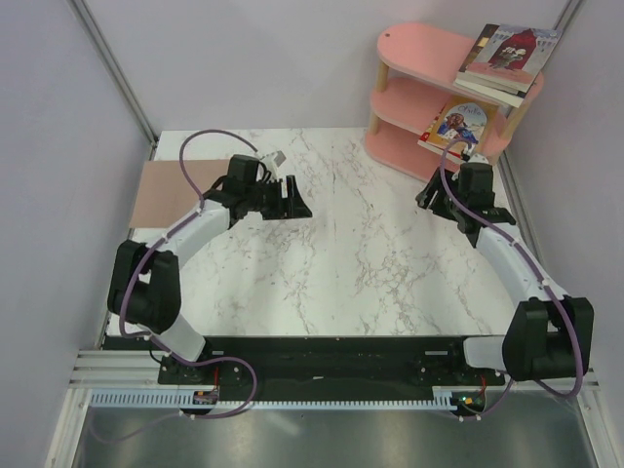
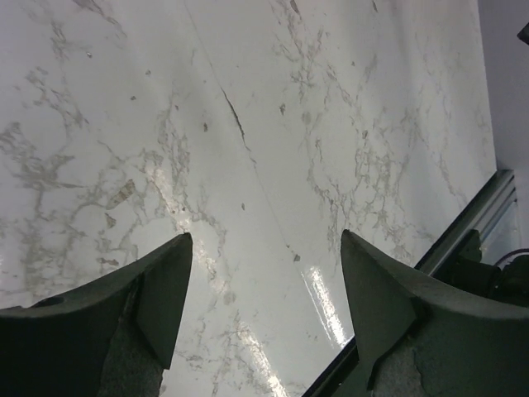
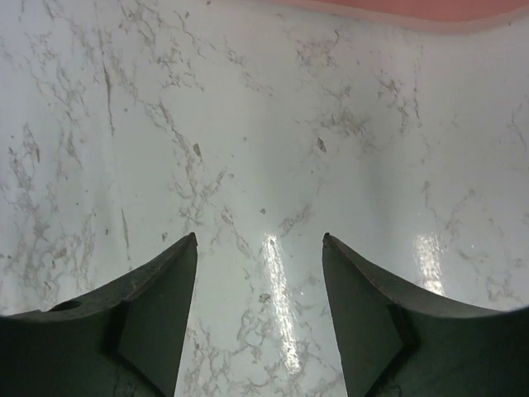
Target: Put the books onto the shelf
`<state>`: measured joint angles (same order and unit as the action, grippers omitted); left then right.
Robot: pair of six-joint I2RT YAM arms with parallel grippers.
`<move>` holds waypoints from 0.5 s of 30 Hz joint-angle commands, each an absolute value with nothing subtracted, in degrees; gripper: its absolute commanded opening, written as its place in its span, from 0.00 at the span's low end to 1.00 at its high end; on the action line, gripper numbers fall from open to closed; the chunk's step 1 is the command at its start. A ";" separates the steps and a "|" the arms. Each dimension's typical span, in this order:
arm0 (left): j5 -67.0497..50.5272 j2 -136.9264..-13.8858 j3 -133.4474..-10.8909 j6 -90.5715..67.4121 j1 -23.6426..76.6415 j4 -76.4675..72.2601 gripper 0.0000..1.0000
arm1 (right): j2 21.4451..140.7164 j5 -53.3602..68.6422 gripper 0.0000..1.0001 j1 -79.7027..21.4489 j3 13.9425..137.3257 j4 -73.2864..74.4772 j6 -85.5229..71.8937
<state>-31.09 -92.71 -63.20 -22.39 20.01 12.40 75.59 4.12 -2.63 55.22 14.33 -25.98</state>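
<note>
The pink three-tier shelf (image 1: 429, 93) stands at the far right of the marble table. A stack of books (image 1: 507, 57) lies on its top board, overhanging the right end. Another book (image 1: 455, 127), with a blue figure on its cover, lies on the middle board. My right gripper (image 1: 436, 203) hangs open over bare marble just in front of the shelf's lower board (image 3: 397, 10), and nothing is between its fingers. My left gripper (image 1: 297, 202) is open and empty over the table's left-centre. In both wrist views only marble shows between the fingers.
A flat brown mat (image 1: 171, 190) lies at the table's left edge, behind the left arm. White walls close in the back and sides. The table's dark front edge rail (image 2: 471, 223) appears in the left wrist view.
</note>
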 commanded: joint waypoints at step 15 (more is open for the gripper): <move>-1.51 -84.82 -75.32 -9.76 17.49 35.33 1.00 | 60.39 -16.51 0.98 -2.55 45.18 18.72 -19.86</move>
<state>-10.37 -88.66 -74.56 -13.06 18.17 32.29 62.41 -9.34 -2.66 46.85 17.76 -20.75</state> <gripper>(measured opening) 0.994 0.980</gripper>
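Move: The last-placed book lies on the middle shelf about 20 cm ahead of the right hand, 6 cm to its right and roughly level with it. The top-shelf stack is about 23 cm ahead of that hand, 11 cm right and 18 cm higher. From the left hand, that same middle-shelf book is some 20 cm ahead and 40 cm right; the brown mat lies about 27 cm left, 6 cm farther out and 14 cm below. Backward and to its right by about 5 cm each, the empty right hand goes on withdrawing from the shelf, opening wide and rolling a little, right side up. The left hand, empty too, rises and edges forward, then swings left about 7 cm towards the brown mat, rolling its left side up some 20 degrees, turning slightly counter-clockwise and opening fully; neither touches anything. ##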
